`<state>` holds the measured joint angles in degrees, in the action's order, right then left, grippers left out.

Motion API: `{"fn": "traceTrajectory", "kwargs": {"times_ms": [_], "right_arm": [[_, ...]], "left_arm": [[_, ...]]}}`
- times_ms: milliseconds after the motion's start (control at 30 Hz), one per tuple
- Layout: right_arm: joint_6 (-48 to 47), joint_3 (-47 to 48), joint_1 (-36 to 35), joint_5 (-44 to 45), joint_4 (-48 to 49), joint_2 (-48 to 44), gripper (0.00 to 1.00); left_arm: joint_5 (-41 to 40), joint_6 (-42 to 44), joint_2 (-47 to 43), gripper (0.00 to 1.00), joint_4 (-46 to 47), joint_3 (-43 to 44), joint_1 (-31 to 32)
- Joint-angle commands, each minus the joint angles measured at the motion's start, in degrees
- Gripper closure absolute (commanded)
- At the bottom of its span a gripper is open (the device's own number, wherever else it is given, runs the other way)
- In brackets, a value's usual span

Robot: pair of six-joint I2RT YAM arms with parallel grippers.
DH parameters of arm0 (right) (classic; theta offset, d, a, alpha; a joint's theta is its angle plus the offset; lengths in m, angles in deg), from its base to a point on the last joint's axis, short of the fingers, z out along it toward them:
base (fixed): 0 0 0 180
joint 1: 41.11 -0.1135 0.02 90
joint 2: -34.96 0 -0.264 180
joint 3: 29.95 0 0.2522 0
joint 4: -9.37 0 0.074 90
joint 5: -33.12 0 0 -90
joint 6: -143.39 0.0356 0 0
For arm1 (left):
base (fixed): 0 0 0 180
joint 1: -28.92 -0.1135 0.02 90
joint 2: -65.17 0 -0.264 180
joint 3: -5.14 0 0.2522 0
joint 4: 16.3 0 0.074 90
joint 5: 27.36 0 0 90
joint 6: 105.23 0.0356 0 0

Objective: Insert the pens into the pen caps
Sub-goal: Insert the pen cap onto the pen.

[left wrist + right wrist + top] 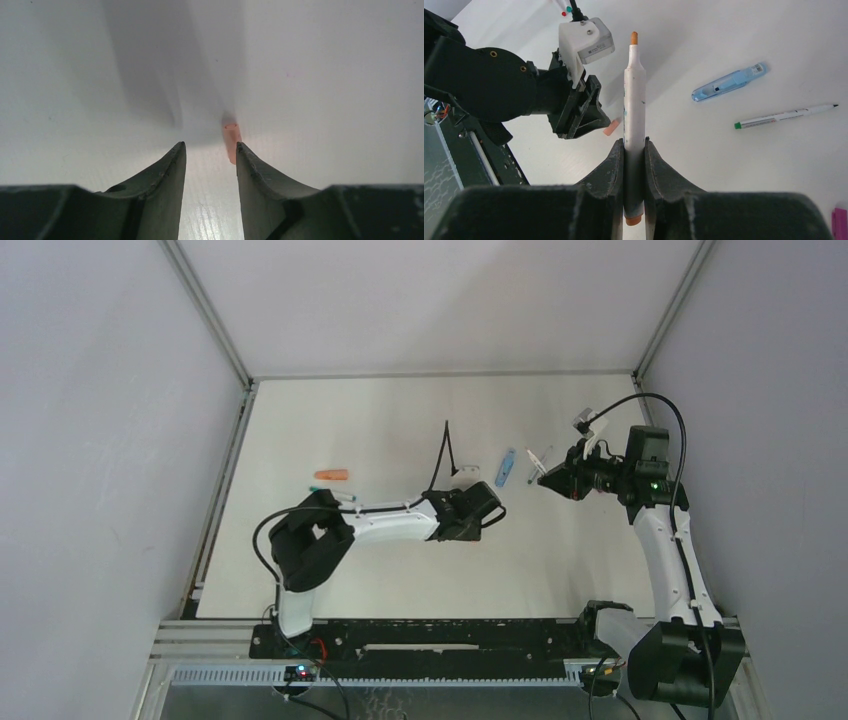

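Note:
My right gripper [635, 141] is shut on a white pen [634, 90] with an orange tip, held above the table [400, 420] and pointing towards the left arm. In the top view the right gripper [543, 478] hangs right of centre. A small salmon pen cap [231, 142] lies on the table just beyond the right fingertip [242, 150] of my left gripper [209, 145]. The left jaws stand apart with nothing between them. The right wrist view shows the same cap [611, 126] at the left gripper's tips [589, 120].
A light blue pen-shaped tool and a thin white pen with a green end [784, 116] lie right of the held pen. A magenta cap [839, 222] sits at the frame's corner. An orange piece [332, 475] and a teal-tipped pen [345, 498] lie by the left arm.

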<state>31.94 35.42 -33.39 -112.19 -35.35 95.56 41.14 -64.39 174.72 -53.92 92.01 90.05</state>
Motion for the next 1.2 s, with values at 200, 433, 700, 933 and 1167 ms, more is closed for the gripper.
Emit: {"fn": "traceTrajectory", "kwargs": {"times_ms": [200,433,700,933,1167], "right_arm": [[1.2,0.2,0.0,0.3,1.3,-1.2,1.00],[1.1,0.2,0.0,0.3,1.3,-1.3,1.00],[1.2,0.2,0.0,0.4,1.3,-1.4,1.00],[1.3,0.2,0.1,0.5,1.4,-1.6,1.00],[1.5,0.2,0.2,0.4,1.4,-1.9,1.00]], "left_arm": [[-0.6,-1.2,3.3,0.54,-5.7,7.5,0.3],[0.8,-0.8,5.4,0.54,-6.5,9.2,0.3],[1.5,1.6,8.5,0.69,-9.9,12.6,0.3],[3.5,6.0,8.3,0.87,-12.7,11.5,0.3],[4.1,11.8,1.4,0.88,-14.4,2.4,0.3]]}}
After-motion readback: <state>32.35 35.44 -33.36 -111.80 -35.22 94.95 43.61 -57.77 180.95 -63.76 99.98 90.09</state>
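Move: The loose orange pen cap lies on the table about 1 cm to the right of the left hand and some 2 cm below it, level with it fore and aft. Beyond it, the blue cutter lies about 18 cm ahead of the hand and 10 cm to its right, and the green-ended pen about 18 cm ahead and 18 cm to the right. From the right hand the cap is roughly 16 cm left, 3 cm back and 20 cm below. The orange cap gets pinched between the left fingertips: the left hand eases down about 1.5 cm and about 1 cm right over it, then the half-open fingers close on its sides. Keeping low, the hand then goes about 1.5 cm left and a little back with the cap, having tilted roughly 10 degrees in all. The right hand stays still, keeping its grip on the uncapped pen. ##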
